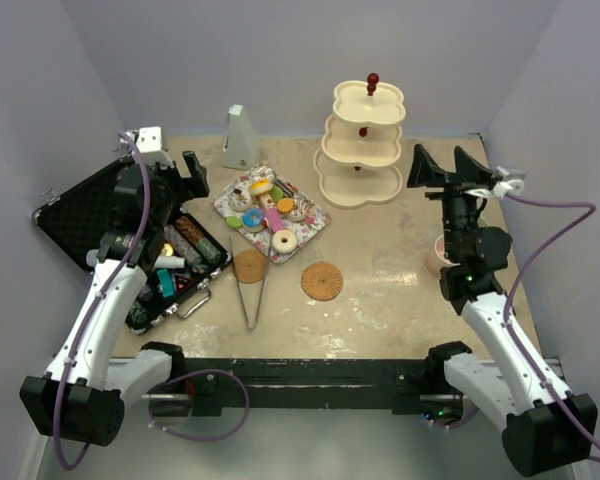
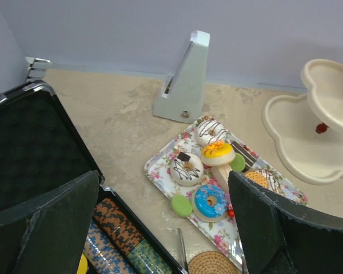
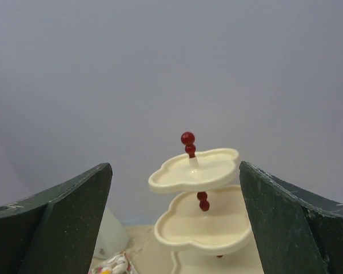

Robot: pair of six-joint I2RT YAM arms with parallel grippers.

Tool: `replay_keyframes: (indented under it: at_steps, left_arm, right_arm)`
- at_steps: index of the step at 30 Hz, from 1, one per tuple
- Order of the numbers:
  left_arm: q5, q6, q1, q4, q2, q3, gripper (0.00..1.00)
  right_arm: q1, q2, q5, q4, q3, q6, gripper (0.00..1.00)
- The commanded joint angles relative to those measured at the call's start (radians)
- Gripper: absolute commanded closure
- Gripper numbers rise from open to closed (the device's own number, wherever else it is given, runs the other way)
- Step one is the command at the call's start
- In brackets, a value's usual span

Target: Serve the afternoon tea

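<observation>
Small toy donuts and cakes (image 1: 268, 208) lie on a floral tray (image 1: 313, 228) left of centre; a blue donut (image 2: 210, 201) and a white chocolate-striped one (image 2: 187, 168) show in the left wrist view. The cream three-tier stand (image 1: 364, 145) with its red knob (image 3: 187, 138) stands at the back, tiers bare. Two woven coasters (image 1: 250, 265) (image 1: 322, 281) lie in front of the tray. A pink mug (image 1: 438, 255) peeks out behind the right arm. My left gripper (image 1: 170, 160) hovers open over the case's edge, left of the tray. My right gripper (image 1: 445, 165) is open, raised right of the stand.
An open black case of poker chips (image 1: 130, 240) lies at the left. A grey pyramid-shaped object (image 1: 241, 138) stands at the back wall. Metal tongs (image 1: 252, 295) lie around the left coaster. Walls close in the table on three sides.
</observation>
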Motion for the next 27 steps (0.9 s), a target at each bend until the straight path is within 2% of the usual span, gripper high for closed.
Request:
replay_keyframes:
  at_steps: [1, 5, 7, 12, 18, 24, 27]
  left_arm:
    - [-0.110, 0.047, 0.004, 0.042, -0.060, -0.054, 0.00]
    - [-0.138, 0.069, 0.004, 0.092, -0.096, -0.119, 0.00]
    - [-0.159, 0.066, 0.004, 0.088, -0.091, -0.122, 0.00]
    - [-0.173, 0.049, 0.004, 0.074, -0.063, -0.120, 0.00]
    - [-0.183, 0.046, 0.004, 0.049, -0.027, -0.108, 0.00]
    - [-0.155, 0.049, 0.004, 0.051, -0.002, -0.108, 0.00]
    - [-0.127, 0.046, 0.004, 0.062, 0.006, -0.114, 0.00]
  right_arm:
    - [0.048, 0.096, -0.096, -0.163, 0.090, 0.028, 0.02]
    - [0.258, 0.289, 0.034, -0.251, 0.162, 0.012, 0.02]
    - [0.350, 0.412, 0.027, -0.279, 0.213, 0.028, 0.02]
    - [0.473, 0.644, -0.050, -0.320, 0.322, 0.103, 0.09]
    - [0.581, 0.699, -0.023, -0.299, 0.246, 0.101, 0.09]
    - [0.657, 0.740, 0.039, -0.394, 0.233, 0.045, 0.07]
    - [0.737, 0.766, 0.127, -0.466, 0.272, 0.145, 0.05]
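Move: The right hand is empty and high: the metal tongs lie about 37 cm to its left, level with it front to back and some 42 cm below. From the same hand, the white donut on the tray is about 9 cm ahead and 30 cm left, and the right coaster is straight left by 21 cm. The left coaster, by the tongs, is about 4 cm ahead and 38 cm left. For the left hand, the tongs are roughly 5 cm back, 12 cm right and 31 cm below. Touching nothing, the open right hand sweeps left about 30 cm and sinks some 27 cm towards the tongs and the near corner of the tray, bowing forward about 7 cm and coming back. Its upward-pointing fingers tip down some 45 degrees and swing left, slowing late. The open left hand sinks about 5 cm and drifts 3 cm left. ##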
